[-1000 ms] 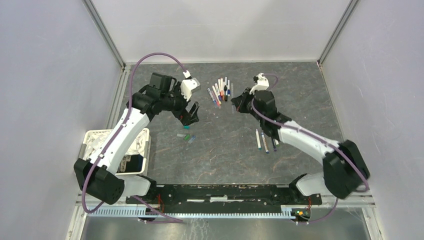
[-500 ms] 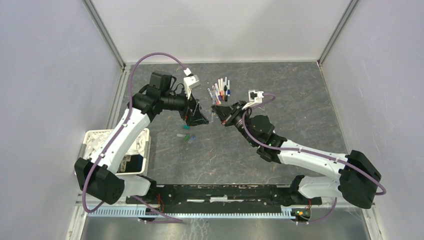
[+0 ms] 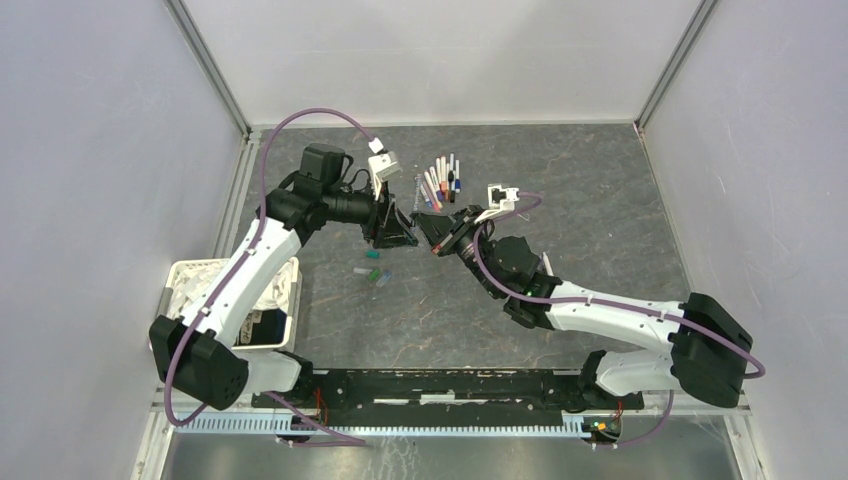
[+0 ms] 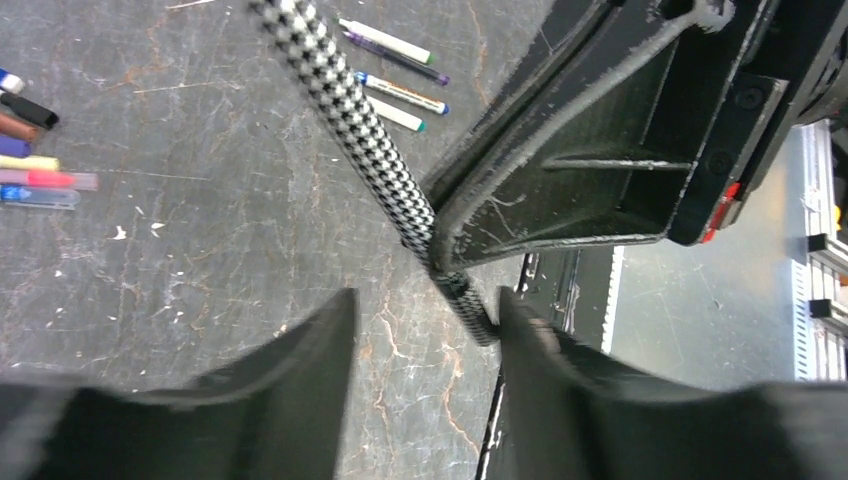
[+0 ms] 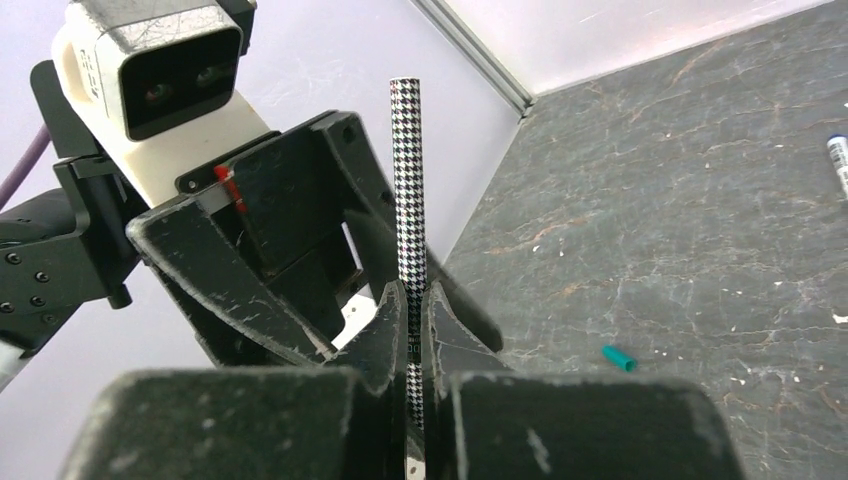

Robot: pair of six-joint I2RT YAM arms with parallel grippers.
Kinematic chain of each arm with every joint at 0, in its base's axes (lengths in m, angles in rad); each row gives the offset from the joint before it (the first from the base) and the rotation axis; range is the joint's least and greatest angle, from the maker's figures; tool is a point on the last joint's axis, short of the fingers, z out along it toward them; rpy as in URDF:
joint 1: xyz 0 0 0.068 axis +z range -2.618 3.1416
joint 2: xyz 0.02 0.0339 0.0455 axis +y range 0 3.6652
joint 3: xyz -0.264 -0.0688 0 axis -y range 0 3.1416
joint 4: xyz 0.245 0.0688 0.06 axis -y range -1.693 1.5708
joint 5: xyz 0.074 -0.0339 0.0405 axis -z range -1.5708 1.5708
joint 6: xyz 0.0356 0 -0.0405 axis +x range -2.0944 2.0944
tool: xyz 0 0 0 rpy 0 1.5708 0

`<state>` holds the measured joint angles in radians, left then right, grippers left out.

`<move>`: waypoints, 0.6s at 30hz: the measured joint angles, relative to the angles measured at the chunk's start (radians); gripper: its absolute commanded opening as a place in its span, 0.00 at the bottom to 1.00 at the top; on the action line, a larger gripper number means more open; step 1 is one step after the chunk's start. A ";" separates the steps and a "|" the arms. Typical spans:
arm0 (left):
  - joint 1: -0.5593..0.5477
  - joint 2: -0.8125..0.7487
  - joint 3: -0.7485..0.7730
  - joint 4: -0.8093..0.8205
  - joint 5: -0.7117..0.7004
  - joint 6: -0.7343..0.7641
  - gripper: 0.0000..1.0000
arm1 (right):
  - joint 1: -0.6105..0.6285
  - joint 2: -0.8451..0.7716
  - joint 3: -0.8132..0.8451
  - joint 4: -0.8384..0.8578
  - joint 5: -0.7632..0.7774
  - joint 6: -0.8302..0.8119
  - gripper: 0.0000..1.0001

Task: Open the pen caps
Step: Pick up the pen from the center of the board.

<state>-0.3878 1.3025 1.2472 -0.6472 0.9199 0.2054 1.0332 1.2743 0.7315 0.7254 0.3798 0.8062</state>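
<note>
My right gripper [image 5: 408, 300] is shut on a slim pen with a black-and-white houndstooth barrel [image 5: 408, 180] and holds it above the table, pointing at my left gripper [image 5: 290, 230]. In the top view the right gripper [image 3: 437, 233] and left gripper [image 3: 398, 232] face each other closely. The left gripper [image 4: 425, 305] is open; the pen's [image 4: 350, 110] end lies between its fingers, close to the right finger [image 4: 540, 350]. A cluster of white pens [image 3: 440, 182] lies behind. Loose caps [image 3: 372, 272] lie below the left gripper; a teal cap [image 5: 619, 357] shows in the right wrist view.
A white basket [image 3: 290, 300] stands at the left edge by the left arm. Several more pens [image 4: 395, 75] lie on the dark table [image 3: 600, 200] beyond the right gripper, and others [image 4: 30, 170] at the left of the left wrist view.
My right arm has swung left from the pen cluster, carrying the houndstooth pen up to the left gripper. The left gripper has turned to face it.
</note>
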 measured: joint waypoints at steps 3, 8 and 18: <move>0.000 0.000 -0.011 0.000 0.009 -0.003 0.39 | 0.001 0.003 0.000 -0.002 0.011 -0.011 0.00; -0.001 0.000 -0.018 -0.001 0.025 -0.005 0.13 | 0.001 0.004 0.000 -0.004 0.024 -0.030 0.02; 0.004 -0.002 -0.018 -0.081 -0.063 0.127 0.02 | -0.015 -0.007 0.019 -0.084 -0.019 -0.048 0.48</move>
<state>-0.3840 1.3010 1.2293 -0.7280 0.8566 0.3328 1.0183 1.2675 0.7509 0.6415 0.3603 0.7582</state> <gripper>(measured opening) 0.072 0.345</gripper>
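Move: The black-and-white checked pen is already in the right hand's fingers, its middle about 2 cm above and 1 cm forward and right of them. From the left hand, that middle is roughly 5 cm up, 2 cm forward and 3 cm right; its lower end lies between the half-open fingers. Some 25 cm below the left hand, the blue cap is level and 6 cm left, the teal cap 6 cm ahead and 9 cm left. The pen's lower end is pinched by the left fingers, which shut on it while the hand stays nearly in place; the right fingers then open to about a third and let go. As they part, the left hand sinks about 2 cm and eases 1 cm left, carrying the pen down and away from the right hand, which itself settles about 1 cm lower. ##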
